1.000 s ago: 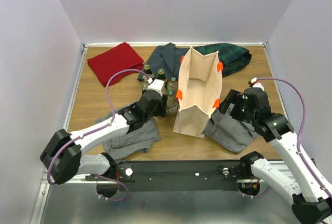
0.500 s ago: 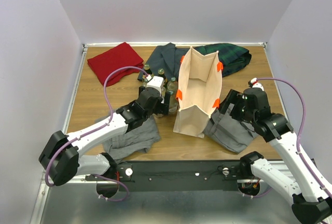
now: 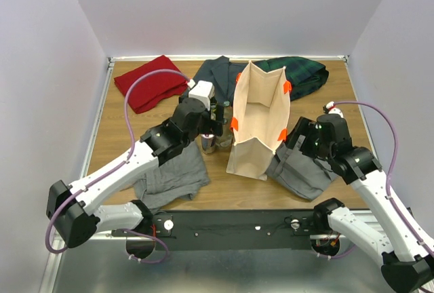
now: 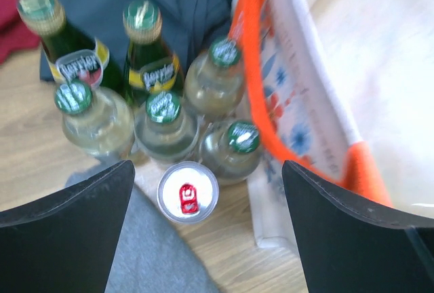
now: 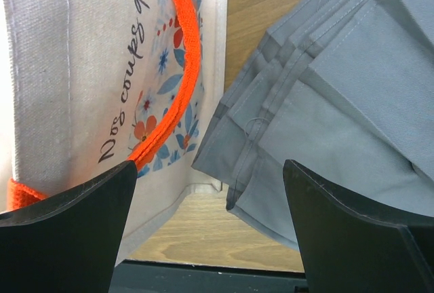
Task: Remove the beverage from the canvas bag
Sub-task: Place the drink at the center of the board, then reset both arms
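The canvas bag [image 3: 258, 120], beige with orange handles, stands upright mid-table, and no drink shows in its open top. Left of it a silver beverage can [image 3: 209, 145] with a red tab [image 4: 188, 191] stands on the wood, touching a cluster of several green-capped bottles [image 4: 163, 113]. My left gripper [image 3: 215, 115] hovers open above the can and bottles, and in the left wrist view the left gripper [image 4: 207, 165] holds nothing. The bag wall [image 4: 319, 69] is at its right. My right gripper [image 3: 298, 137] is open and empty beside the bag's right side [image 5: 68, 69].
Grey folded clothes lie at front left [image 3: 169, 174] and front right [image 3: 302, 171], the right pile [image 5: 339, 89] just under my right gripper [image 5: 209, 164]. A red cloth [image 3: 150, 83], a dark garment [image 3: 210, 76] and a plaid one [image 3: 302, 76] lie along the back.
My left gripper opened, let go of the can and rose toward the back. The can now stands free beside the bag. The right arm stayed put.
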### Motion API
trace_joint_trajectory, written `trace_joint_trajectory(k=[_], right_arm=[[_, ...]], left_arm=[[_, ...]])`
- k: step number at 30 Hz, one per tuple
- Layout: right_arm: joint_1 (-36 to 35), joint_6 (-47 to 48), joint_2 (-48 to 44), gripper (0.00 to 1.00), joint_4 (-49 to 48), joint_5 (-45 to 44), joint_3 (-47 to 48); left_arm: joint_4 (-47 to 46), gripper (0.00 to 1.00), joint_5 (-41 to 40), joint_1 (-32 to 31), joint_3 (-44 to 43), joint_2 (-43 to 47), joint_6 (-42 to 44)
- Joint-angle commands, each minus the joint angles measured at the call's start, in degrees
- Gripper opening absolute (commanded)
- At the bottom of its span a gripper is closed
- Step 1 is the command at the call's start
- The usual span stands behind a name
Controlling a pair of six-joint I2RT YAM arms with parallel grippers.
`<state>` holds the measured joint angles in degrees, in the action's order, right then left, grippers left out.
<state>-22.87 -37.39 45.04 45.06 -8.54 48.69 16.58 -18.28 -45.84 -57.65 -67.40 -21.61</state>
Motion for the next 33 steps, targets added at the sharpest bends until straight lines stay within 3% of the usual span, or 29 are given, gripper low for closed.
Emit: trace_joint_trajectory(k=[1, 9, 12, 14, 20, 26, 33], right_arm=[[-0.2, 0.1, 1.0, 0.97, 1.1, -3.3, 0.9], [-0.2, -0.8, -1.4, 0.99, 1.6, -6.4, 1.6], [-0.2, -0.8, -2.1, 1.00, 1.9, -8.1, 1.9], [-0.2, -0.1, -2.9, 1.00, 1.7, -8.6, 2.2], [-0.2, 3.8, -7.0, 1.00, -1.2, -10.0, 2.4], [-0.2, 7.1, -10.8, 1.00, -5.9, -14.7, 3.3], [-0.2, 8.6, -8.7, 1.00, -8.4, -24.1, 5.3]], left_arm=[[7.2, 0.99, 2.7, 0.1, -8.1, 0.8, 3.0], [13.6, 0.99, 6.5, 0.2, -18.6, 0.0, 6.7], [16.2, 0.99, 11.8, 1.4, -22.6, -1.2, 7.8], [16.5, 0.99, 19.2, 3.6, -23.7, -1.4, 9.6], [14.4, 0.99, 25.4, 13.2, -23.3, -1.8, 9.7], [15.5, 0.99, 26.4, 20.5, -25.3, -4.1, 10.5], [12.1, 0.99, 28.4, 31.1, -25.8, -2.0, 11.9]])
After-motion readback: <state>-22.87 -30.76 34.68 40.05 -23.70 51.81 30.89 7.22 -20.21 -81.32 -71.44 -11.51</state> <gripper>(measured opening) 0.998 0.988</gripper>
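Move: The left hand is open above the can it has set down: the can's middle lies about 12 cm below it, 1 cm back and 1 cm to its left. A clear bottle stands some 7 cm to the hand's right and 1 cm ahead, another about 5 cm ahead and 1 cm left; the canvas bag's middle is roughly 17 cm right and 5 cm ahead. From the right hand the can is about 28 cm left, 4 cm ahead and 8 cm lower. Up and away from the can goes the left hand, fingers staying wide open and touching nothing: it first rises some 12 cm, then swings left and forward at nearly constant height towards the red cloth side. The right hand, open too, lifts about 8 cm and eases 5 cm right, clear of the bag, its fingers tipping up roughly 20 degrees. ##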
